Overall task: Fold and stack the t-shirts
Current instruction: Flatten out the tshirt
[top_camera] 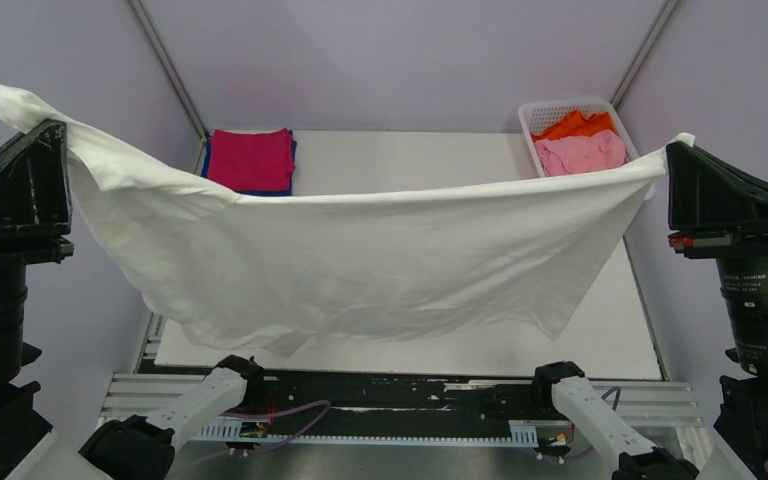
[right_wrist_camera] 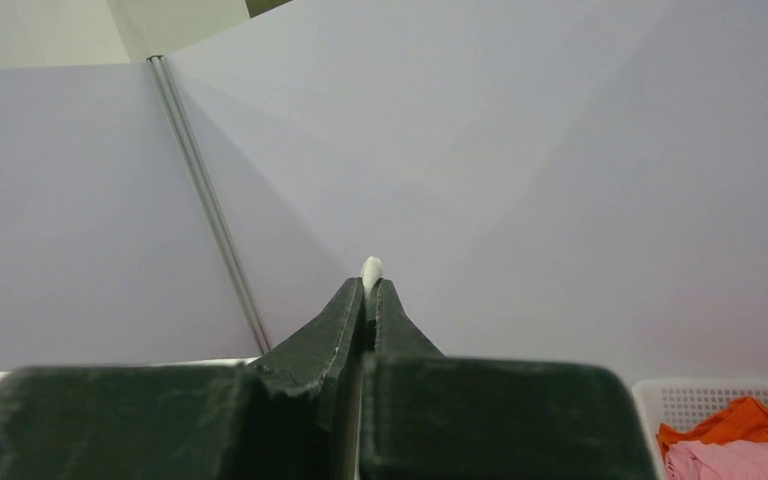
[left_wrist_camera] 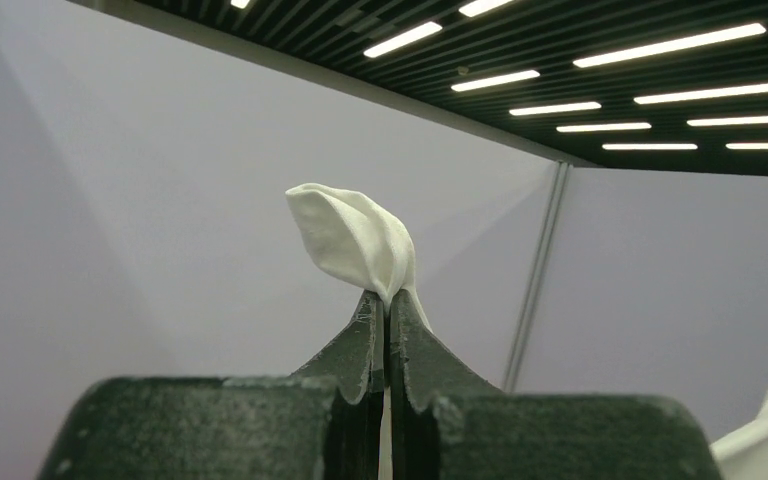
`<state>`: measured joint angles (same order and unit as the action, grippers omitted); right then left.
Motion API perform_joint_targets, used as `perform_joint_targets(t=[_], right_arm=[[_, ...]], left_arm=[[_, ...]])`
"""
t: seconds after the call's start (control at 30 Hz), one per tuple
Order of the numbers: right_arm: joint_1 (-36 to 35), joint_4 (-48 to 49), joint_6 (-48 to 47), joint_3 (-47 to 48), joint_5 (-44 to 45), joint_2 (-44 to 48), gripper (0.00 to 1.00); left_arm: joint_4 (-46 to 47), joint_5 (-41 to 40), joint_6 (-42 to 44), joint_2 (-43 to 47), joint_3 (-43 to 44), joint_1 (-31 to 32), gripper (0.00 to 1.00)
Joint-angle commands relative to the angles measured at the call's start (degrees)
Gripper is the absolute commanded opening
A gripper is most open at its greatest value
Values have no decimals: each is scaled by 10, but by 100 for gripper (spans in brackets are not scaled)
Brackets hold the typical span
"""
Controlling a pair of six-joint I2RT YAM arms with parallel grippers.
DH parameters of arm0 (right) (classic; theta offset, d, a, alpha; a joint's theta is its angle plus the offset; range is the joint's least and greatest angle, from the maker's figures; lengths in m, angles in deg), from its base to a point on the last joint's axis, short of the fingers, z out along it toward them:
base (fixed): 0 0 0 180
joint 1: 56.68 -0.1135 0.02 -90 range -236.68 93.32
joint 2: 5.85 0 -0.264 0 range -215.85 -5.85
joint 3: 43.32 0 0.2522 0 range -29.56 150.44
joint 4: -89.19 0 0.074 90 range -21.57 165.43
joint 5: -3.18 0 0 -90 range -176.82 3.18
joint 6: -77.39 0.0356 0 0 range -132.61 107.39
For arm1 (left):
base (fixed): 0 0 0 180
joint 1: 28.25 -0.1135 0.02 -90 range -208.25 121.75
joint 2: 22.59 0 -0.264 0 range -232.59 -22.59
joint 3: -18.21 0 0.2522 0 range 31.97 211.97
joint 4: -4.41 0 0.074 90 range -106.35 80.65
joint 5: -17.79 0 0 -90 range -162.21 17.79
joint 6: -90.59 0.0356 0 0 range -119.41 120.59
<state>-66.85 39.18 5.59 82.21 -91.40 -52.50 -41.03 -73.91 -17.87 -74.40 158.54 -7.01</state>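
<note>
A large white cloth [top_camera: 360,260] hangs spread in the air between my two grippers, sagging over the table. My left gripper [top_camera: 60,125] is shut on its left corner, a tuft of white cloth [left_wrist_camera: 355,240] poking out above the left gripper [left_wrist_camera: 388,295]. On the other side, the right gripper [top_camera: 672,148] is shut on the cloth's right corner, and a small white tip of cloth [right_wrist_camera: 371,268] shows at the right gripper [right_wrist_camera: 368,285]. A folded magenta t-shirt [top_camera: 251,158] lies on a blue one [top_camera: 291,160] at the back left.
A white lattice basket [top_camera: 532,115] at the back right holds an orange t-shirt [top_camera: 575,124] and a pink t-shirt [top_camera: 580,153]; the basket [right_wrist_camera: 700,395] also shows in the right wrist view. The white table [top_camera: 400,155] runs beneath the hanging cloth. Grey walls enclose the space.
</note>
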Motion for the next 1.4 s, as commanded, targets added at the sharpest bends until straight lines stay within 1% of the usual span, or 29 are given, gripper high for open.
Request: perform_joint_targets(t=[0.0, 0.03, 0.1, 0.2, 0.23, 0.33, 0.37, 0.4, 0.47, 0.53, 0.57, 0.6, 0.63, 0.67, 0.7, 0.73, 0.77, 0.8, 0.83, 0.87, 0.93, 0.97, 1.0, 1.1, 1.17, 1.27, 1.3, 1.33, 1.37], right_arm=[[0, -11, -24, -11, 36, -28, 0], [-1, -7, -28, -22, 44, -36, 0], [-1, -2, -35, -51, 94, -59, 0], [-1, 23, -40, -130, 173, -93, 0], [0, 40, -40, -160, 193, -105, 0], [0, 86, -33, -249, 241, -146, 0], [2, 102, -29, -275, 251, -162, 0], [5, 120, -23, -303, 259, -182, 0], [12, 151, -10, -343, 271, -231, 1], [21, 181, 4, -371, 263, -303, 2], [23, 194, 8, -379, 258, -336, 3], [24, 206, 11, -382, 253, -372, 6], [25, 215, 12, -379, 249, -405, 11], [26, 221, 13, -370, 247, -441, 12], [26, 224, 10, -356, 245, -475, 13], [26, 224, 5, -337, 239, -505, 18], [26, 217, 1, -314, 232, -533, 30], [26, 207, 2, -293, 221, -554, 45], [26, 197, 2, -276, 209, -570, 56], [25, 193, 3, -266, 192, -578, 67], [23, 191, 4, -263, 163, -578, 84], [22, 191, 4, -266, 152, -575, 96], [21, 191, 3, -273, 146, -568, 99], [13, 189, 4, -307, 119, -534, 100], [8, 188, 13, -338, 94, -508, 100], [6, 188, 31, -387, 63, -473, 100], [7, 188, 37, -402, 57, -466, 100], [6, 186, 41, -417, 39, -458, 100], [6, 186, 46, -430, 26, -452, 100]], left_arm=[[-10, -4, 30, -51, 0, -13, 0], [-6, -14, 33, -56, -15, -14, 0], [11, -52, 43, -64, -53, -14, 0], [48, -131, 69, -86, -119, -14, 0], [55, -151, 72, -103, -154, -14, 0], [93, -251, 87, -155, -224, -14, 0], [102, -265, 90, -191, -255, -16, 0], [124, -274, 94, -209, -270, -20, 0], [163, -260, 93, -274, -323, -34, 1], [179, -227, 80, -350, -335, -56, 4], [179, -216, 74, -408, -334, -61, 6], [183, -200, 68, -436, -326, -68, 15], [183, -197, 66, -494, -317, -71, 20], [166, -193, 64, -523, -286, -74, 28], [155, -188, 65, -580, -266, -75, 34], [128, -179, 65, -604, -224, -76, 51], [116, -174, 66, -647, -205, -76, 61], [100, -165, 65, -663, -177, -76, 79], [95, -162, 59, -685, -166, -76, 90], [89, -160, 55, -695, -153, -76, 97], [93, -144, 45, -692, -154, -76, 99], [97, -130, 40, -689, -157, -76, 100], [97, -124, 37, -678, -165, -76, 100], [75, -103, 15, -656, -183, -75, 100], [69, -83, -1, -627, -216, -75, 100], [74, -50, -34, -568, -305, -75, 100], [87, -24, -50, -556, -325, -76, 100], [97, -9, -56, -536, -370, -75, 100], [125, 22, -65, -526, -393, -75, 100]])
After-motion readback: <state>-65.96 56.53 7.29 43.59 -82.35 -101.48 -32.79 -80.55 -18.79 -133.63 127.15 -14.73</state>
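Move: Far out and well below both raised hands, which still grip the t-shirt's upper corners, is the strip of table where the shirt's far edge is to land: about 45 cm ahead, 5 cm right and 67 cm down from the left hand, about 35 cm ahead, 3 cm right and 59 cm down from the right. The folded stack lies some 48 cm ahead and 8 cm left of the left hand; the basket sits some 44 cm ahead and 18 cm right of the right hand. Flinging the shirt out and down in one fast sweep, the left hand drops about 60 cm while reaching 50 cm forward, the right drops some 50 and reaches 37; both wrists pitch from pointing up to well down. Near the bottom the fingers open wide and let go of the corners, then both hands lift a few centimetres and ease back over the cloth, the right also drifting left. ##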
